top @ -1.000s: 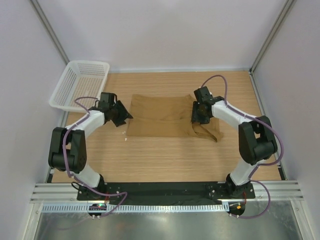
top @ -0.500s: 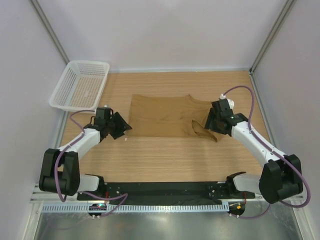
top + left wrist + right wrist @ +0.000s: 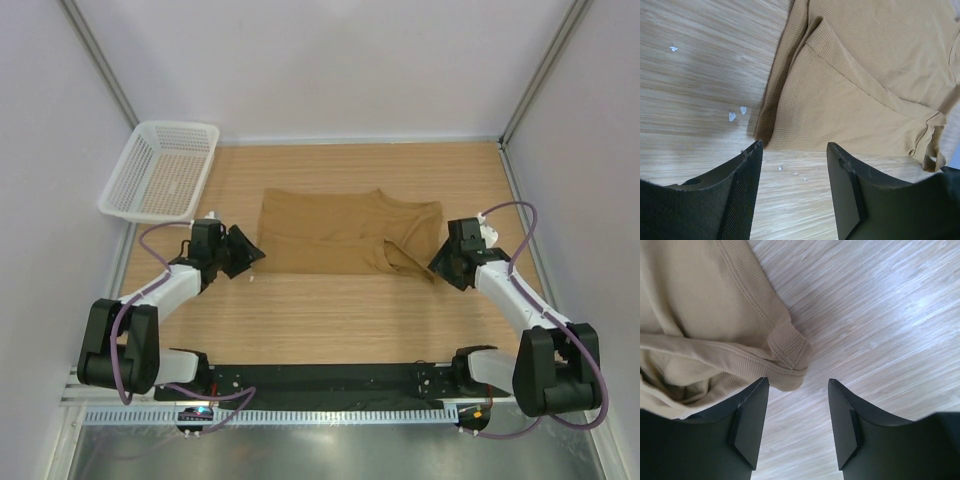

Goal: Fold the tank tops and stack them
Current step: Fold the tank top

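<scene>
The tan-brown tank top (image 3: 340,232) lies flat in the middle of the wooden table, folded over, with its straps bunched at the right end (image 3: 410,262). My left gripper (image 3: 250,254) stands open just off the cloth's near left corner (image 3: 762,135), with bare wood between its jaws. My right gripper (image 3: 444,262) is open beside the strap end (image 3: 790,350), nothing held; its left finger (image 3: 751,415) sits just above the cloth's edge. In the wrist views the left gripper (image 3: 794,165) and right gripper (image 3: 798,405) both show a clear gap.
A white mesh basket (image 3: 160,170) stands at the back left, overhanging the table's left edge. Small white specks (image 3: 737,113) lie on the wood near the cloth's left corner. Enclosure walls stand close on both sides.
My right gripper has let go of the strap end and drawn back to the right and nearer. The left gripper has pulled slightly nearer, off the cloth's left edge.
</scene>
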{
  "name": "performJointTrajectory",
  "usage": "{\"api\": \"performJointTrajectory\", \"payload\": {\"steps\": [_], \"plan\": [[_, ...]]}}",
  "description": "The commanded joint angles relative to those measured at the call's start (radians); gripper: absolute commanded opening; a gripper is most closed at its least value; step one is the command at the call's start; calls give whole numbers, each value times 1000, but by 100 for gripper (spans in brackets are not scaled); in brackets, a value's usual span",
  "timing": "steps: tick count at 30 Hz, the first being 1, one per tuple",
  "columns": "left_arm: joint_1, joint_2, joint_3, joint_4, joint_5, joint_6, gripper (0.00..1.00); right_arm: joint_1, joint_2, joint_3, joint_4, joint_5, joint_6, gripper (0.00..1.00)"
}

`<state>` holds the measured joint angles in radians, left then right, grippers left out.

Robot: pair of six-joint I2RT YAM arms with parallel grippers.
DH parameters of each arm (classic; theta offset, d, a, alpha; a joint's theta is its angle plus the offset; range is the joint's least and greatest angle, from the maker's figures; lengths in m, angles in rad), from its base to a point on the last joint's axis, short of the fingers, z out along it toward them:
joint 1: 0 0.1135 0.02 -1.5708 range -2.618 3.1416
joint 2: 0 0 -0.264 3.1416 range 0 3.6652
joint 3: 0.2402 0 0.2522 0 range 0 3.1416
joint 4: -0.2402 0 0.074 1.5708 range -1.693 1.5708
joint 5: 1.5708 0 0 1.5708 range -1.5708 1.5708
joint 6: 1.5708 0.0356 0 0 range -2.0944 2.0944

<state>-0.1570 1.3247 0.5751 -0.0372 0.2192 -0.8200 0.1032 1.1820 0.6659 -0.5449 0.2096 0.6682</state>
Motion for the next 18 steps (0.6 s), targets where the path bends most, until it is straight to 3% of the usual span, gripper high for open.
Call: {"api": "performJointTrajectory", "payload": {"steps": [1, 9, 17, 18], "plan": [[-3, -4, 0, 59, 6, 30, 55, -19, -24, -23, 109, -24, 91, 56], [-1, 11, 5, 60, 12, 32, 54, -25, 19, -49, 220, -12, 168, 45], [-1, 16, 6, 60, 16, 32, 54, -28, 56, -40, 226, -9, 168, 36], [-1, 16, 8, 59, 17, 32, 54, -30, 56, -42, 230, -18, 165, 11]]}}
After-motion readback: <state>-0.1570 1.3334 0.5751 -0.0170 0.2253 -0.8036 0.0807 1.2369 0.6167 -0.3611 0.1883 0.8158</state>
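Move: The loose near right corner of the tank top lies about 3 cm ahead of the right hand, a centimetre to its left and some 2 cm below. The far right corner is about 17 cm ahead, 1 cm to the left, and the raised fold around the opening is some 5 cm ahead and 10 cm left, both about 3 cm lower than this hand. From the left hand, that near right corner lies roughly 41 cm to the right, 2 cm back and 3 cm below. With its fingers already open over the table just short of the tank top's near right corner, the right hand slides forward about 3 cm onto the corner, sinking only some 1 cm, while the wrist turns clockwise and tips up slightly, in all about 10 degrees. The fingers close steadily on the way, from a bit over half open to about a third, and end pinching the hemmed corner between their tips. ##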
